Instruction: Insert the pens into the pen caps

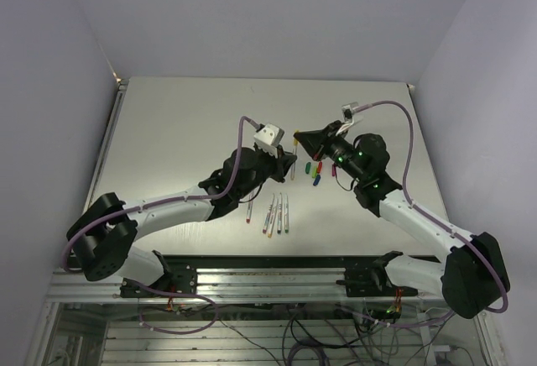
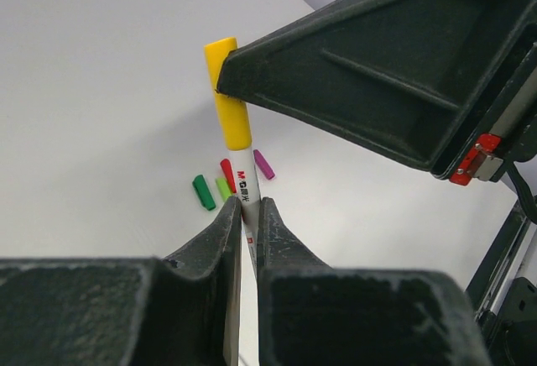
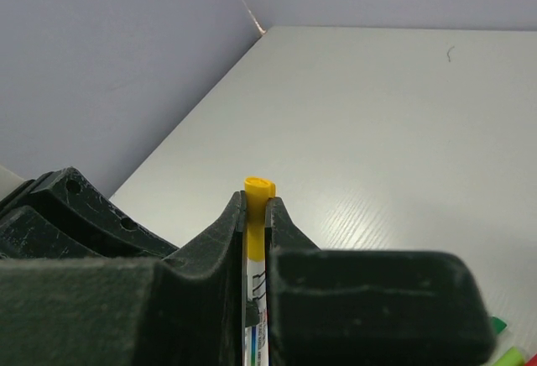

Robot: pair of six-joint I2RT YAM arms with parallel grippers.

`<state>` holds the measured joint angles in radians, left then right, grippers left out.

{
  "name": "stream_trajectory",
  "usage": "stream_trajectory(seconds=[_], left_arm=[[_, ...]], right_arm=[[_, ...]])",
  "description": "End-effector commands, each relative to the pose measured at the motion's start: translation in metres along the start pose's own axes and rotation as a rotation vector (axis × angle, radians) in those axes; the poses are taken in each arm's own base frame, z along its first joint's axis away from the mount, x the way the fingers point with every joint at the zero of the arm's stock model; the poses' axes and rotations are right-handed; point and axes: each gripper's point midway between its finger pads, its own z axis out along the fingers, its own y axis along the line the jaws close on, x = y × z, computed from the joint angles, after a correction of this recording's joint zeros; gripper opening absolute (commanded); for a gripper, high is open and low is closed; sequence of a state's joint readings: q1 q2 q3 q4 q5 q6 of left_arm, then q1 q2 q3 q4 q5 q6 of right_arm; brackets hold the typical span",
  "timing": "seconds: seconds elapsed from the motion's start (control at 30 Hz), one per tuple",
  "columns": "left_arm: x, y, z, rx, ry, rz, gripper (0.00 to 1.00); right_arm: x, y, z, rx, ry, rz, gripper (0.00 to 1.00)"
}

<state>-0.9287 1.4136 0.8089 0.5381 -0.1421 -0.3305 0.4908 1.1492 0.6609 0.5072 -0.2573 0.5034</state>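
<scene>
My left gripper [image 2: 246, 204] is shut on the white body of a pen [image 2: 243, 183] and holds it above the table. A yellow cap [image 2: 226, 97] sits on the pen's top end. My right gripper [image 3: 256, 202] is shut on that yellow cap [image 3: 258, 191], with the pen body [image 3: 256, 295] running down between its fingers. In the top view both grippers, left [image 1: 288, 163] and right [image 1: 299, 138], meet at mid-table on this pen [image 1: 293, 166]. Several more pens [image 1: 273, 212] lie near the front. Loose caps [image 1: 315, 170] lie to the right: dark green [image 2: 203, 191], light green [image 2: 221, 187], red [image 2: 227, 171], magenta [image 2: 263, 164].
The grey table [image 1: 185, 131] has walls on the left, back and right. Purple cables [image 1: 401, 122] loop over both arms. A metal rail [image 1: 252, 278] runs along the near edge by the arm bases.
</scene>
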Motion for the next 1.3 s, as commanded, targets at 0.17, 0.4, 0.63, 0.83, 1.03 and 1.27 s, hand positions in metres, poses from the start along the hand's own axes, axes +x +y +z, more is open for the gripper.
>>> stream_trajectory(seconds=[0.17, 0.4, 0.63, 0.83, 1.03, 1.27], left_arm=[[-0.091, -0.013, -0.013, 0.021, -0.264, -0.027, 0.07], [-0.029, 0.016, -0.021, -0.087, -0.076, -0.013, 0.07], [-0.004, 0.052, -0.033, -0.259, -0.01, -0.003, 0.07], [0.015, 0.105, -0.03, -0.47, 0.098, -0.007, 0.07], [0.035, 0.17, -0.022, -0.608, 0.211, -0.025, 0.07], [0.068, 0.22, -0.011, -0.706, 0.351, -0.032, 0.07]], right_arm=[[0.033, 0.003, -0.001, 0.001, 0.135, 0.026, 0.33], [-0.027, 0.01, 0.011, 0.024, -0.05, -0.026, 0.55], [-0.048, 0.006, 0.0, 0.083, -0.105, -0.074, 0.57], [-0.038, -0.002, -0.015, 0.133, -0.094, -0.047, 0.56], [-0.018, -0.021, -0.028, 0.228, -0.057, -0.009, 0.56], [-0.008, -0.031, -0.032, 0.275, -0.027, 0.006, 0.56]])
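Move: The left hand grips the upright pen; its yellow cap, already on the top, is 5 cm above and 3 cm ahead of that hand, and right between the right fingers. The left hand's way leads to bare table about 12 cm ahead, 15 left and 21 below. From that hand the green cap lies some 12 ahead, 7 right, the red cap 12 ahead, 10 right, and the lone pen 12 left, 2 back, all on the table. The right fingers open to about half and let go of the yellow cap; that hand then rises some 4 cm and sinks back, ending about 4 cm to the right and turned slightly clockwise. The left hand, keeping its grip on the pen, lifts about 3 cm, then sweeps left, forward and down towards the bare table, turning roughly 35 degrees counter-clockwise and tilting. ##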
